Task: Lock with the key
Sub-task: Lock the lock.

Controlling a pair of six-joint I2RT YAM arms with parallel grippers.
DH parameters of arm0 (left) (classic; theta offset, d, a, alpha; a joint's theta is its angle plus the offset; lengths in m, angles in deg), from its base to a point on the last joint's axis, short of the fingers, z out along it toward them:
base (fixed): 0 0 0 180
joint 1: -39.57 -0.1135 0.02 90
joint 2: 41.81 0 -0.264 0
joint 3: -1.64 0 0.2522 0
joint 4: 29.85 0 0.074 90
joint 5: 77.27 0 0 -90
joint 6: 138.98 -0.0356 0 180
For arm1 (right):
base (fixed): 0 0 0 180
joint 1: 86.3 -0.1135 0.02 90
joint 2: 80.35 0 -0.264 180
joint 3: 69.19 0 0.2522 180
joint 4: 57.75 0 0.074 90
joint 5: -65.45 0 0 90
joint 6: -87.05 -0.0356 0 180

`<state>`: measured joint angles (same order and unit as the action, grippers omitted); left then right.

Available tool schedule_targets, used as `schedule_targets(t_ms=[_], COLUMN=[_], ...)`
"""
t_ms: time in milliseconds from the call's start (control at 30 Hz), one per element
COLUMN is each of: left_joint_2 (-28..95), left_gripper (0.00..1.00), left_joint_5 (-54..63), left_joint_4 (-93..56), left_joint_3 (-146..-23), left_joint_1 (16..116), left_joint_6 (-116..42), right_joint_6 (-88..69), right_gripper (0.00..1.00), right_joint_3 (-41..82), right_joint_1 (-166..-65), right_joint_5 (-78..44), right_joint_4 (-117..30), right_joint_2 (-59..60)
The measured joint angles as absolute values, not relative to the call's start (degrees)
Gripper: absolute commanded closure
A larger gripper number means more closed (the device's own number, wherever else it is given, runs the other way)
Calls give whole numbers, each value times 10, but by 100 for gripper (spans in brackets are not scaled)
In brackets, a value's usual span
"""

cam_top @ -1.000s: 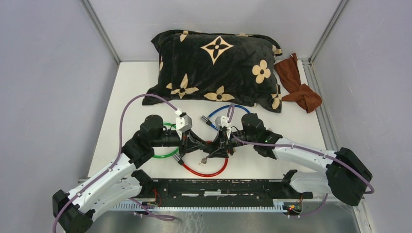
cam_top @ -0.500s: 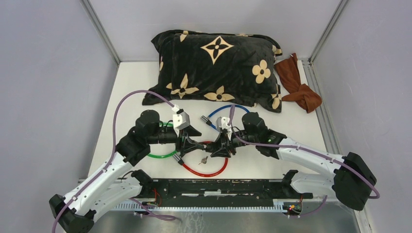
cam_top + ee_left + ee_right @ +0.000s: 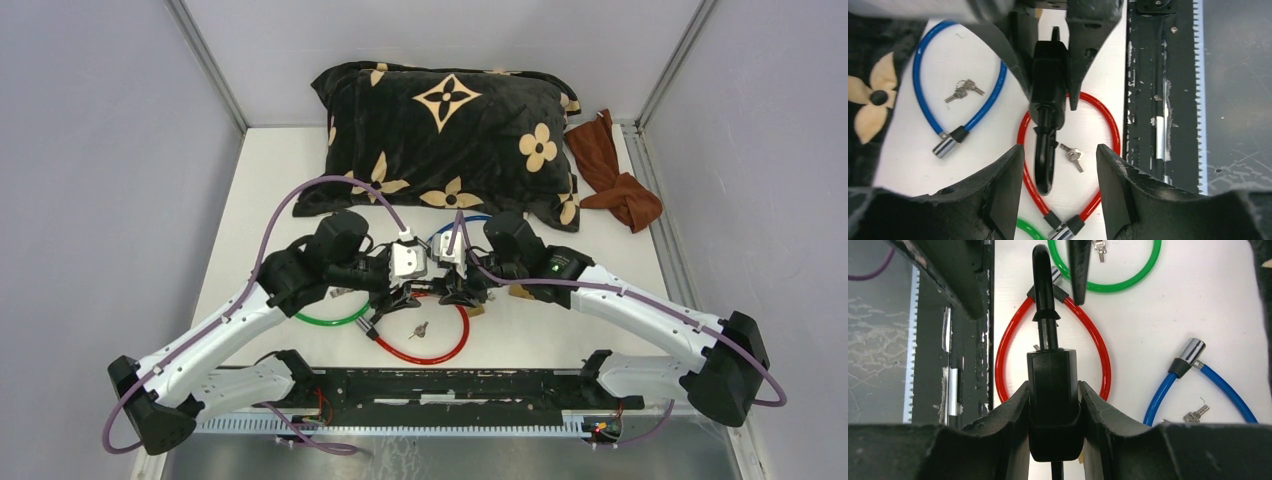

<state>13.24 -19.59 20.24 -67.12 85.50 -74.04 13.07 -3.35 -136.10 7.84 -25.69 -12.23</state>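
My right gripper (image 3: 1054, 385) is shut on a black lock body (image 3: 1053, 390) and holds it above the table. A black stem with a long rounded black head, apparently the key (image 3: 1044, 155), sticks out of the lock (image 3: 1049, 75) toward the left gripper. The left gripper (image 3: 1059, 150) is open, and the key's head lies between its fingers, nearer the left one, without touching either. In the top view both grippers (image 3: 400, 293) (image 3: 458, 292) meet nose to nose over the red cable lock (image 3: 425, 345).
A red cable loop (image 3: 1108, 125) with small silver keys (image 3: 1071, 155) inside lies below. A blue cable lock (image 3: 923, 75) with keys (image 3: 963, 91) and a green one (image 3: 1128, 282) lie beside it. The black pillow (image 3: 445, 130), brown cloth (image 3: 615, 175) and black rail (image 3: 450, 385) border the space.
The left gripper has opened and let go of the key's black head. The left gripper turned, and both grippers moved slightly farther from the near edge.
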Motion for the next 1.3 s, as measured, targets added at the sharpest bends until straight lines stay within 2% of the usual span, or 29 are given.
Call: schedule_targets(t_ms=[133, 267, 667, 700, 800, 833, 933, 967, 1033, 1133, 1200, 1233, 1300], left_joint_2=[149, 158, 171, 171, 171, 171, 170, 169, 167, 156, 147, 144, 136], left_gripper=[40, 48, 53, 57, 92, 97, 98, 98, 98, 98, 98, 98, 98], left_joint_5=[-174, -172, -170, -168, -164, -163, -161, -159, -153, -146, -140, -140, -144], left_joint_4=[218, 221, 203, 202, 199, 199, 198, 198, 195, 178, 171, 167, 160], left_joint_3=[-702, -702, -696, -694, -688, -688, -688, -688, -687, -680, -672, -666, -650], left_joint_1=[857, 857, 870, 870, 870, 871, 874, 875, 876, 876, 874, 870, 860], left_joint_6=[-775, -777, -776, -776, -777, -776, -781, -781, -780, -762, -742, -728, -701], right_joint_6=[150, 158, 161, 161, 163, 163, 165, 164, 164, 162, 147, 134, 98], right_gripper=[100, 100, 100, 100, 100, 100, 98, 89, 65, 36, 10, 2, 2], right_joint_3=[-29, -28, -12, -10, -7, -7, -6, -6, -6, -17, -40, -57, -103], right_joint_1=[-1363, -1365, -1377, -1378, -1380, -1380, -1379, -1379, -1379, -1373, -1354, -1338, -1296], right_joint_5=[65, 61, 63, 64, 64, 64, 61, 61, 61, 62, 83, 99, 136], right_joint_4=[-228, -214, -212, -212, -211, -210, -209, -209, -210, -229, -266, -295, -366], right_joint_2=[-123, -123, -124, -124, -124, -124, -125, -125, -127, -144, -171, -191, -232])
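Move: The black lock hangs in the air between the hands, its body end in the right fingers and its hooked shackle between the open left ones. Its middle is about 4 cm right and 1 cm ahead of the left hand, and 3 cm left of the right, nearly level with both. About 18 cm below the left hand lies the red cable loop, centred some 5 cm back and 1 cm right; the small brass padlock is 11 cm right and 2 cm back, equally low. The lock's shackle is pinched by the left fingers, which ease about 1.5 cm forward around it and then close from wide to nearly shut, while the right hand steadies the body, dipping a centimetre and coming back up. Only then does the right hand open wide, let go and pull off up and to the right, some 4 cm higher and a little forward, tipping its left side up about 15 degrees. ##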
